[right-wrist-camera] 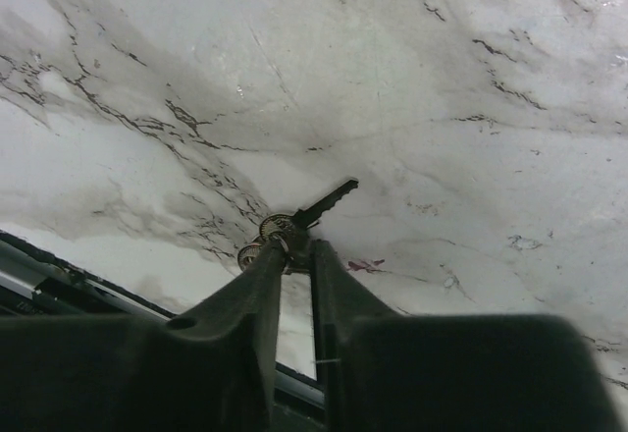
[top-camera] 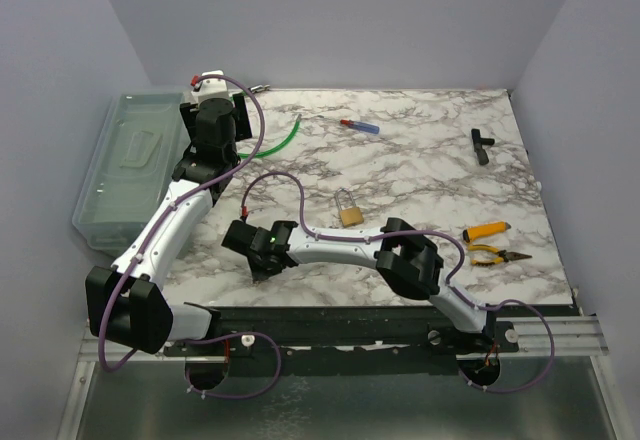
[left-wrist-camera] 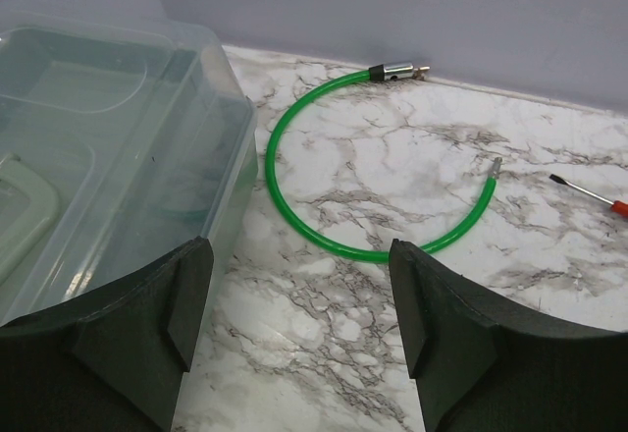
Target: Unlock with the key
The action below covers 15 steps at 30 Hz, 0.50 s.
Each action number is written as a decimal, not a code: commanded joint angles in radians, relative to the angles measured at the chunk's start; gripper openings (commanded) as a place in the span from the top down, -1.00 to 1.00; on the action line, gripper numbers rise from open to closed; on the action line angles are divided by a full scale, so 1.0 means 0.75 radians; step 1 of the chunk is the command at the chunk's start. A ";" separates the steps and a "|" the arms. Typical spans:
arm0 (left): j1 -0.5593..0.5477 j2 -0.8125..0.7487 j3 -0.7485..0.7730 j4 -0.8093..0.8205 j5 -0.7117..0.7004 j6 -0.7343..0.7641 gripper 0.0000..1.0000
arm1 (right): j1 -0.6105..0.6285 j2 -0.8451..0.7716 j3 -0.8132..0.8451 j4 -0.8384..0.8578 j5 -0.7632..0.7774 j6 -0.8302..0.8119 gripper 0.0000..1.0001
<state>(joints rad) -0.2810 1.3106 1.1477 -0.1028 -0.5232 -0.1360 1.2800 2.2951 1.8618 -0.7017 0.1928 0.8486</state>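
Observation:
A brass padlock [top-camera: 350, 210] stands on the marble table, shackle toward the back. My right gripper [top-camera: 252, 253] is down at the table left of the padlock, close to the front edge. In the right wrist view the gripper [right-wrist-camera: 296, 245] is shut on the head of a dark key [right-wrist-camera: 329, 199], whose blade points up and to the right just over the marble. Small brass rings [right-wrist-camera: 263, 233] hang at the key's head. My left gripper [left-wrist-camera: 299, 265] hangs open over bare marble at the back left, beside a clear box.
A clear plastic box [top-camera: 130, 160] sits at the left edge. A green cable loop [left-wrist-camera: 294, 206] lies near the back wall, with a small screwdriver [top-camera: 360, 126] beyond it. A black piece [top-camera: 481, 145], a yellow knife [top-camera: 487, 230] and pliers [top-camera: 497, 254] lie on the right.

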 commanded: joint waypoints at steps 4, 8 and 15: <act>0.008 -0.006 -0.015 0.023 0.038 -0.012 -0.52 | 0.013 0.051 -0.031 -0.011 0.016 0.018 0.99; 0.008 -0.003 -0.016 0.024 0.077 -0.013 -0.51 | 0.013 -0.003 -0.097 -0.017 0.081 -0.010 0.99; 0.006 0.012 -0.021 0.037 0.212 -0.026 -0.48 | 0.013 -0.204 -0.346 -0.052 0.254 -0.065 0.99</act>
<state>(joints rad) -0.2810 1.3109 1.1465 -0.0982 -0.4496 -0.1387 1.2819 2.2150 1.7287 -0.6567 0.2642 0.8440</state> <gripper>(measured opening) 0.748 0.007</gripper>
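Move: Between the right hand's parted fingertips lies the bunch of keys, practically at the hand point and about 1 cm below it. The padlock stands some 15 cm ahead and 21 cm to the right of this hand; the clear plastic box is roughly 25 cm ahead and 30 cm to the left. From the left hand, the keys are about 26 cm back, 7 cm to the right and 28 cm below. Closing fully from about a quarter open, the right fingers pinch the keys at their heads, the hand staying nearly in place just over the table. Then, without rising, it speeds off to the right with them, about 2.5 cm, the wrist tilting slightly. The left hand, holding nothing, begins to swing right by some 1.5 cm. ##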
